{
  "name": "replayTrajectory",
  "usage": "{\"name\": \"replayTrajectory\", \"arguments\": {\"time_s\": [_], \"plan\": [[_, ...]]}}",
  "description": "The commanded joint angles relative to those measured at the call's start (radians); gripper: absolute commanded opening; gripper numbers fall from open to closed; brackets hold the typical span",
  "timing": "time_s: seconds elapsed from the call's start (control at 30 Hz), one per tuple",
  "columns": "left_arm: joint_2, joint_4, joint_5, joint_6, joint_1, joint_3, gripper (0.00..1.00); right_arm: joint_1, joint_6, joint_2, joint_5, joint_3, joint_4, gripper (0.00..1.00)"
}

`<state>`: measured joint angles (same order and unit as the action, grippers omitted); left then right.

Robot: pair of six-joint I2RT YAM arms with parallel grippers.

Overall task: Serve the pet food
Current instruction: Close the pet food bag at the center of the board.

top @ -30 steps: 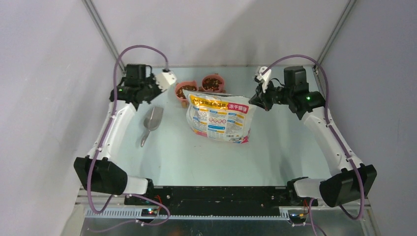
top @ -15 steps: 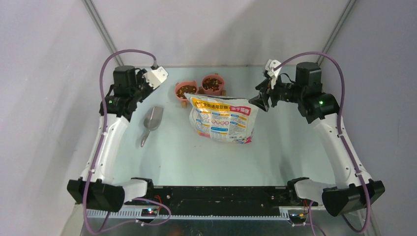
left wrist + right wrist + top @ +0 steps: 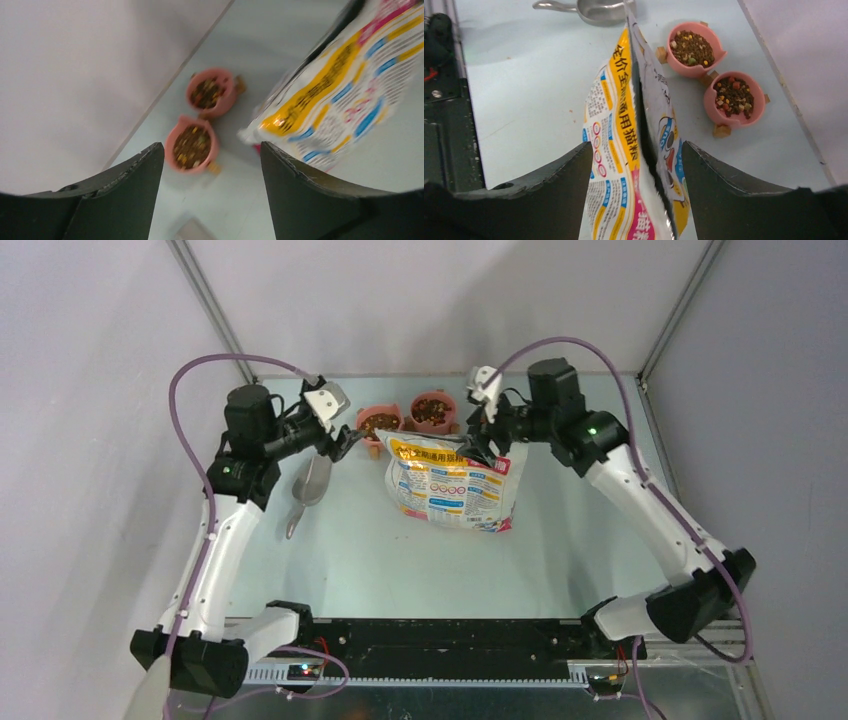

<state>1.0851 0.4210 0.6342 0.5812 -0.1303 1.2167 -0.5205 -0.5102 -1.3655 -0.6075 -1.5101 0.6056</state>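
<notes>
The pet food (image 3: 692, 47) is brown kibble filling two pink bowls (image 3: 378, 422) (image 3: 433, 410) at the back of the table. The printed food bag (image 3: 450, 483) stands just in front of them, its top slit open (image 3: 644, 125). My right gripper (image 3: 634, 150) (image 3: 481, 444) is open and straddles the bag's top edge from above, with the bag's mouth between its fingers. My left gripper (image 3: 211, 150) (image 3: 338, 443) is open and empty, hovering above the table with the nearer bowl (image 3: 192, 146) between its fingers in the left wrist view.
A grey metal scoop (image 3: 310, 486) lies on the table left of the bag, below the left gripper. Small tan cubes (image 3: 721, 131) sit beside the bowls. The back wall runs close behind the bowls.
Both grippers have gone from shut to open. The left arm swung right toward the bowls; the right arm swung left from beside the bag to over its top edge.
</notes>
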Motion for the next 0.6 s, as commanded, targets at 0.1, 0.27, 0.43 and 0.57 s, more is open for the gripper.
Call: {"name": "replayTrajectory", "arguments": {"time_s": [0.1,0.27,0.43,0.57], "plan": [[0.084,-0.091,0.222,-0.074,-0.099,0.066,0.78,-0.077,-0.067,-0.141,0.217,-0.18,0.1,0.69],[0.155,-0.016,0.217,-0.012,-0.137,0.125,0.79,-0.102,-0.102,-0.209,0.213,-0.23,0.17,0.68],[0.198,0.004,0.256,0.022,-0.148,0.141,0.81,-0.13,-0.124,-0.277,0.22,-0.294,0.228,0.58],[0.254,0.026,0.305,0.051,-0.154,0.161,0.81,-0.14,-0.128,-0.306,0.207,-0.335,0.258,0.32]]}}
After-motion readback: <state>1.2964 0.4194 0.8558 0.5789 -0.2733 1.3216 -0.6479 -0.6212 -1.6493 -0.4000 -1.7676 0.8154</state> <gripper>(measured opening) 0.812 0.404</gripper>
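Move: Some 3 cm ahead, 5 cm to the left and 6 cm below the right hand lies the middle of the bag's open top rim; the right-hand bowl stands about 12 cm ahead, 10 cm left and 15 cm below that hand. From the left hand, the rim's left corner is roughly 7 cm right, level and 6 cm down. The left-hand bowl is about 7 cm ahead of the left hand, 6 cm right; the scoop 13 cm back, 14 cm left, both well below. Dipping about 5 cm while working forward and left onto the bag's rim, the right hand tips its fingers down some 15 degrees, sets them astride the mouth and partly closes them. The open left hand sweeps about 8 cm right to the rim's left corner, turning about 20 degrees clockwise and, after a slight rise, sinking a little. ##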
